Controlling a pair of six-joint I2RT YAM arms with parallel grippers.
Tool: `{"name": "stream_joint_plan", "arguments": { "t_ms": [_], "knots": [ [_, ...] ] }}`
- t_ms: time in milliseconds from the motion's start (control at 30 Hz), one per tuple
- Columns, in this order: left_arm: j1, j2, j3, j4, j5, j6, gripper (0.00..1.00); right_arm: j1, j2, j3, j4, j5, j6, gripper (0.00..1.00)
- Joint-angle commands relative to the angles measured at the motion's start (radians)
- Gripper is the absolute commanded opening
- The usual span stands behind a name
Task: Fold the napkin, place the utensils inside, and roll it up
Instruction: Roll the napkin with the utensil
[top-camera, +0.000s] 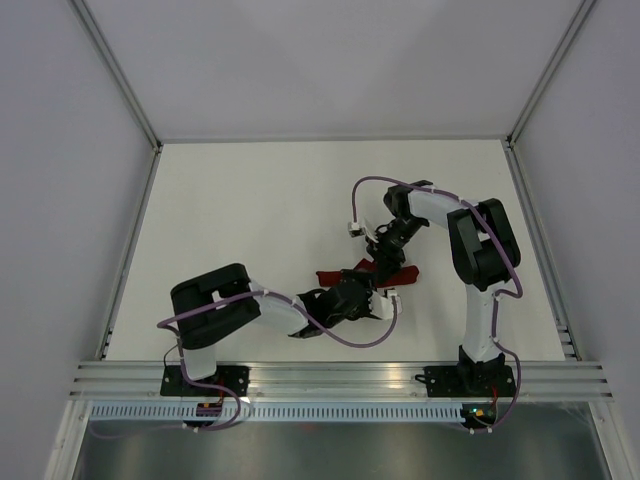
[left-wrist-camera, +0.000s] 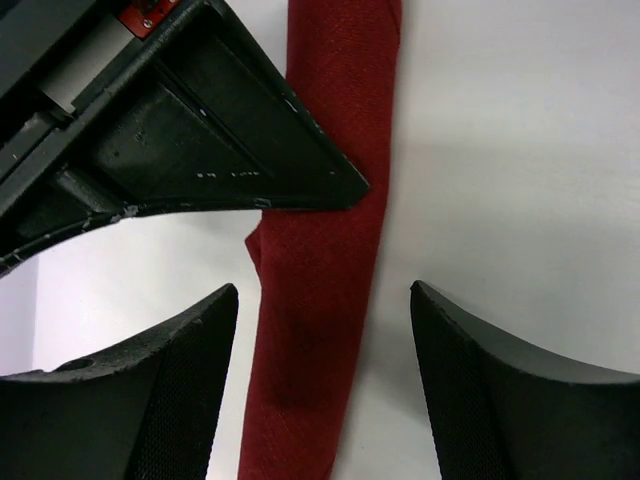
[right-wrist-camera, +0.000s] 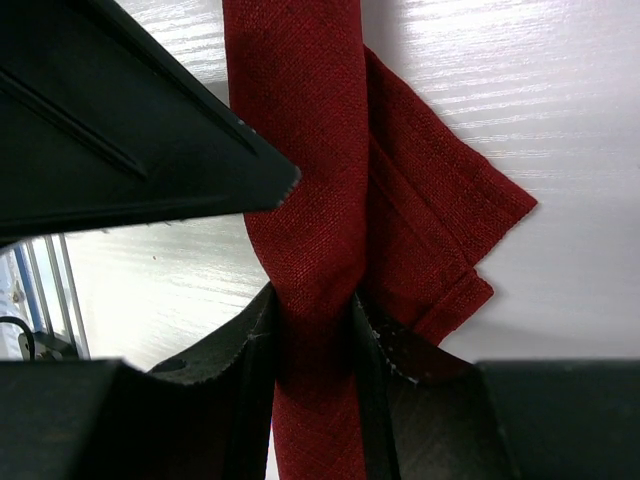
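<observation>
The napkin (top-camera: 402, 274) is a dark red rolled strip lying on the white table between the two arms. My right gripper (right-wrist-camera: 312, 340) is shut on the roll (right-wrist-camera: 310, 200), its fingers pressing both sides, and a loose folded corner (right-wrist-camera: 450, 220) sticks out to the right. My left gripper (left-wrist-camera: 325, 340) stands open astride the roll (left-wrist-camera: 320, 300), with white table showing between the cloth and each finger. In the overhead view the left gripper (top-camera: 372, 296) and right gripper (top-camera: 386, 262) meet close together over the cloth. The utensils are hidden.
The right gripper's black finger (left-wrist-camera: 200, 140) crosses the roll in the left wrist view. The left gripper's finger (right-wrist-camera: 120, 130) fills the upper left of the right wrist view. A metal frame rail (top-camera: 340, 375) runs along the near table edge (top-camera: 300, 350).
</observation>
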Motion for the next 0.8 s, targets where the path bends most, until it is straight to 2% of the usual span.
{"name": "stream_joint_plan", "arguments": {
  "t_ms": [0,200,300,333,400,500,633,767],
  "knots": [
    [0.007,0.051,0.033,0.044,-0.041,0.093,0.74,-0.003,0.042,0.003,0.023,-0.002,-0.021,0.38],
    [0.032,0.066,0.085,-0.125,0.010,0.028,0.64,-0.003,0.048,-0.002,0.021,-0.004,-0.023,0.39],
    [0.043,0.074,0.125,-0.228,0.036,-0.008,0.51,-0.003,0.048,0.000,0.020,-0.010,-0.023,0.39],
    [0.046,0.078,0.134,-0.252,0.045,-0.016,0.42,-0.001,0.048,0.000,0.020,-0.013,-0.021,0.40],
    [0.052,0.078,0.156,-0.304,0.082,-0.039,0.37,-0.003,0.048,0.000,0.016,-0.019,-0.021,0.43],
    [0.059,0.077,0.176,-0.335,0.118,-0.059,0.22,-0.003,0.042,0.001,0.013,-0.020,-0.018,0.52],
    [0.067,0.068,0.182,-0.382,0.169,-0.071,0.10,-0.006,0.022,0.004,0.013,-0.027,0.000,0.64],
    [0.072,0.065,0.184,-0.404,0.203,-0.078,0.08,-0.018,-0.017,0.004,0.016,-0.039,0.021,0.68]
  ]
}}
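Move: The left hand is open just short of the rolled napkin and a little above it: the roll's middle is about 2 cm ahead, 1 cm left and 2 cm below. The napkin's loose corner sticks out forward, about 4 cm ahead of that hand, level sideways and some 3 cm below. The right fingers still pinch the roll about 5 cm to the left hand's right and 2 cm ahead; from the right hand the roll's middle lies about 5 cm left, 1 cm back, at fingertip height. The left hand eases forward about 2 cm over the roll and sinks about 1 cm, with a slight wrist tilt of some 10 degrees, and closes its wide-open fingers until they pinch the roll just to the left of the right gripper. As that grip closes, the right hand, having held still, opens its fingers, ends its pinch and starts to lift up and back about 1 cm, its fingers still straddling the roll. ##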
